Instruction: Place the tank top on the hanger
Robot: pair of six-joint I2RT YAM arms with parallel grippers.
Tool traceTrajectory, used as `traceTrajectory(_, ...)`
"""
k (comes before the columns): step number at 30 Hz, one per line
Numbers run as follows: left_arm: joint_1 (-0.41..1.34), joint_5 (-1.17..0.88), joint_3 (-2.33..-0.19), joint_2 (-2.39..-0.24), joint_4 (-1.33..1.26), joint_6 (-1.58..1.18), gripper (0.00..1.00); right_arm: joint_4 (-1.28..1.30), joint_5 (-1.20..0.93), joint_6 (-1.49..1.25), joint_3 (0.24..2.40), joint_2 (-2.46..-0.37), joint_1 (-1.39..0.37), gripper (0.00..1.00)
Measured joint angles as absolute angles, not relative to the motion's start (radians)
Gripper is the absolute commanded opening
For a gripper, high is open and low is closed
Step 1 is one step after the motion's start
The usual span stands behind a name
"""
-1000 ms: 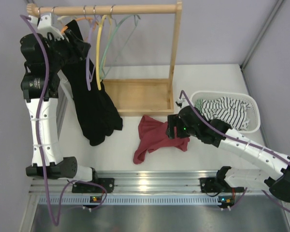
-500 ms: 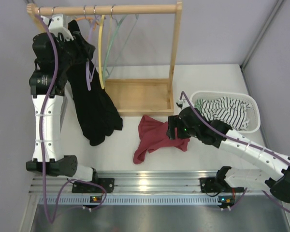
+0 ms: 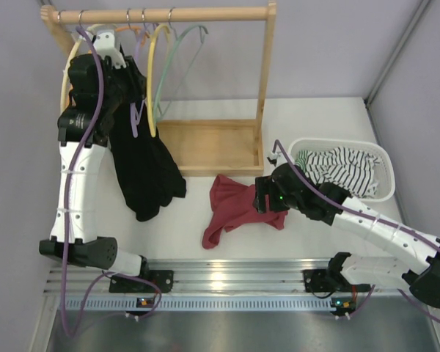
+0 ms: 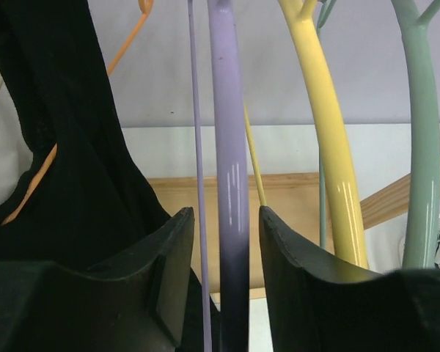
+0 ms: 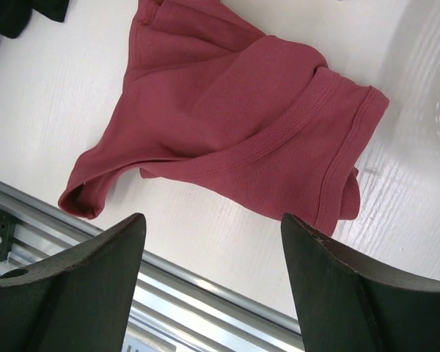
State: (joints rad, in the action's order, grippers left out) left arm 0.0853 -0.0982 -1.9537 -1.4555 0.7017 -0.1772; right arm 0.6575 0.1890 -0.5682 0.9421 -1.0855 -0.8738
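The maroon tank top (image 3: 235,209) lies crumpled on the white table in front of the rack base; it fills the upper part of the right wrist view (image 5: 227,125). My right gripper (image 3: 268,199) hovers over its right edge, open and empty (image 5: 213,220). The lavender hanger (image 3: 135,117) hangs on the wooden rail between the black garment and the yellow hanger. My left gripper (image 3: 130,81) is raised to it. In the left wrist view the hanger's arm (image 4: 229,147) stands between the open jaws (image 4: 224,213), with gaps on both sides.
The wooden rack (image 3: 268,81) also carries a black garment (image 3: 143,165), a yellow hanger (image 3: 152,81), a pale green hanger (image 3: 177,51) and an orange hanger (image 4: 128,37). A white basket (image 3: 378,192) with striped cloth (image 3: 341,165) stands at the right. A metal rail (image 3: 220,275) runs along the near edge.
My left arm has swung right from the rack's left end, bringing its gripper down around the lavender hanger. The yellow hanger has swung a little. The right arm and tank top have not moved.
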Motion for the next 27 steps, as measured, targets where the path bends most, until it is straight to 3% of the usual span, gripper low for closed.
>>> traceTrajectory(8, 0.162, 0.025, -1.954, -1.455, 0.704, -0.13, 0.06, 0.658, 0.189, -0.568, 0.942, -1.085, -0.874, 0.75)
traceTrajectory(11, 0.166, 0.056, -1.954, -1.455, 0.704, -0.122, 0.0, 0.658, 0.189, -0.568, 0.942, -1.085, -0.874, 0.75)
traceTrajectory(27, 0.166, 0.094, -1.962, -1.422, 0.679, -0.097, 0.0, 0.658, 0.189, -0.565, 0.942, -1.086, -0.874, 0.75)
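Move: The purple hanger's near sloping limb already runs between the left hand's half-open fingers, with no clear offset from them. The yellow hanger's near limb is about 5 cm right and the green one's some 9 cm right, both level fore and aft; the orange hanger carrying the black tank top is roughly 9 cm left, also level fore and aft. From the right hand, the purple limb lies about 20 cm ahead, 28 left and 28 above. The left fingers close on the purple hanger's near limb and pinch it, as the hand edges 1 cm right and then back left. Keeping that grip, the hand turns a little counter-clockwise with its left side rising, about 5 degrees each, then lifts about 2 cm while easing 1 cm back towards the base. ##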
